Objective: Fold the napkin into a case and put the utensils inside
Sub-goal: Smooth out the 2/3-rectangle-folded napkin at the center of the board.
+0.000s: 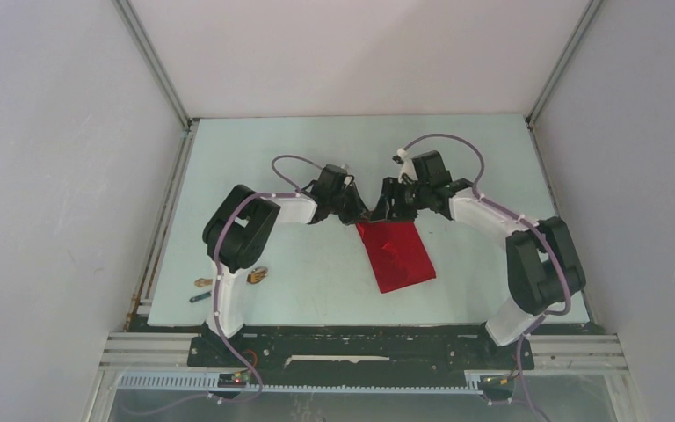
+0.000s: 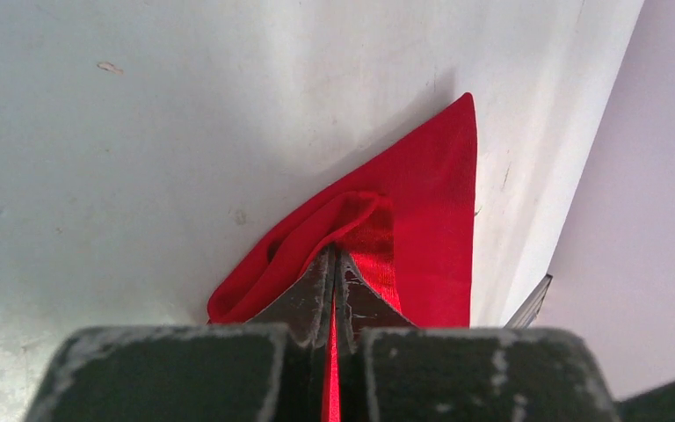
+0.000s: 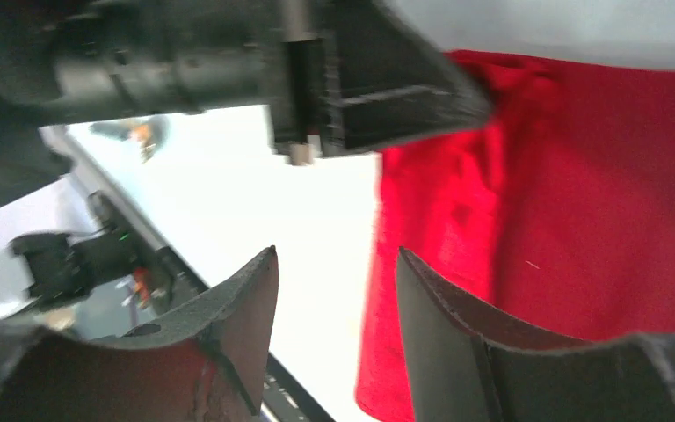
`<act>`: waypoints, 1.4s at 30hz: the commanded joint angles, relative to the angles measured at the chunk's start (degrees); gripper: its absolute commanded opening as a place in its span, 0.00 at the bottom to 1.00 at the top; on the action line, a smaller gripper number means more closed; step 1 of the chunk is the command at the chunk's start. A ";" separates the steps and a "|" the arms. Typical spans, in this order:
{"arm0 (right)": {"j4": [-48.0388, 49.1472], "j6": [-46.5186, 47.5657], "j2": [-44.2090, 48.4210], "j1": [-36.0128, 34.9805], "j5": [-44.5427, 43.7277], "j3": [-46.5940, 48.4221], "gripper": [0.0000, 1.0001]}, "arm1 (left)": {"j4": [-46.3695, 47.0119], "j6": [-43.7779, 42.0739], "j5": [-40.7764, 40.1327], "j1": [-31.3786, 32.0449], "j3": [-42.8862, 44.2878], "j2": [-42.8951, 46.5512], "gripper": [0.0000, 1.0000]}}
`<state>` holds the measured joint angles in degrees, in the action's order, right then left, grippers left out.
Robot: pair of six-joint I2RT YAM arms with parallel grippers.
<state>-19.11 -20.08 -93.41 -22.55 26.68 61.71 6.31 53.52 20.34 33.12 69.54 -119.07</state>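
The red napkin [image 1: 395, 255] lies in the middle of the table, folded into a long narrow shape that runs from the grippers toward the near right. My left gripper [image 1: 365, 214] is shut on its far corner, and the cloth [image 2: 422, 220] shows pinched between the fingers [image 2: 316, 286]. My right gripper [image 3: 336, 255] stands open just beside it with nothing between its fingers; the napkin [image 3: 580, 202] lies under and past its right finger. The wooden fork [image 1: 257, 275] and the teal stick [image 1: 199, 298] lie at the near left, the fork partly behind the left arm.
The left arm's lower link [image 1: 228, 299] stands over the utensils. White walls close the table [image 1: 316, 149] at the back and on both sides. The black base rail [image 1: 360, 343] runs along the near edge.
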 commanded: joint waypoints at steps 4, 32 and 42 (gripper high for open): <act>16.80 -9.15 -10.55 -1.85 22.42 -0.18 0.49 | 1.96 0.36 0.42 -0.69 -1.90 -1.24 0.00; 10.19 -4.95 -9.22 -1.19 24.56 -16.71 0.37 | 2.61 1.25 1.30 -1.24 -1.36 -2.75 0.00; 12.10 -8.06 -3.31 -2.76 22.35 -25.93 0.38 | 2.47 0.99 2.28 -1.23 -0.71 -3.01 0.00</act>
<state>-6.46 -27.40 -99.83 -24.05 51.51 38.96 10.09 55.46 23.57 32.16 68.45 -120.11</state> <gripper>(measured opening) 0.371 0.003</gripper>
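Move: The left hand's closed tips stand on the red napkin's far left corner, with the napkin's middle about 10 cm back and 6 cm right of them. From the half-open right hand, hovering, the napkin's middle is some 6 cm back, straight in line and 9 cm below. The napkin's near left corner lies about 18 cm back, 3 cm left and 9 cm down, and the left fingertips about 3 cm ahead, 5 cm left and 8 cm down. The left hand keeps its shut tips pressed on the napkin's far left corner. The right fingers come down to the cloth by its left edge, first going about 6 cm left, then travel back along that edge towards the near left corner, easing right again. They end some 14 cm back and 8 cm lower, partly closed, the wrist tipping down some 30 degrees. ##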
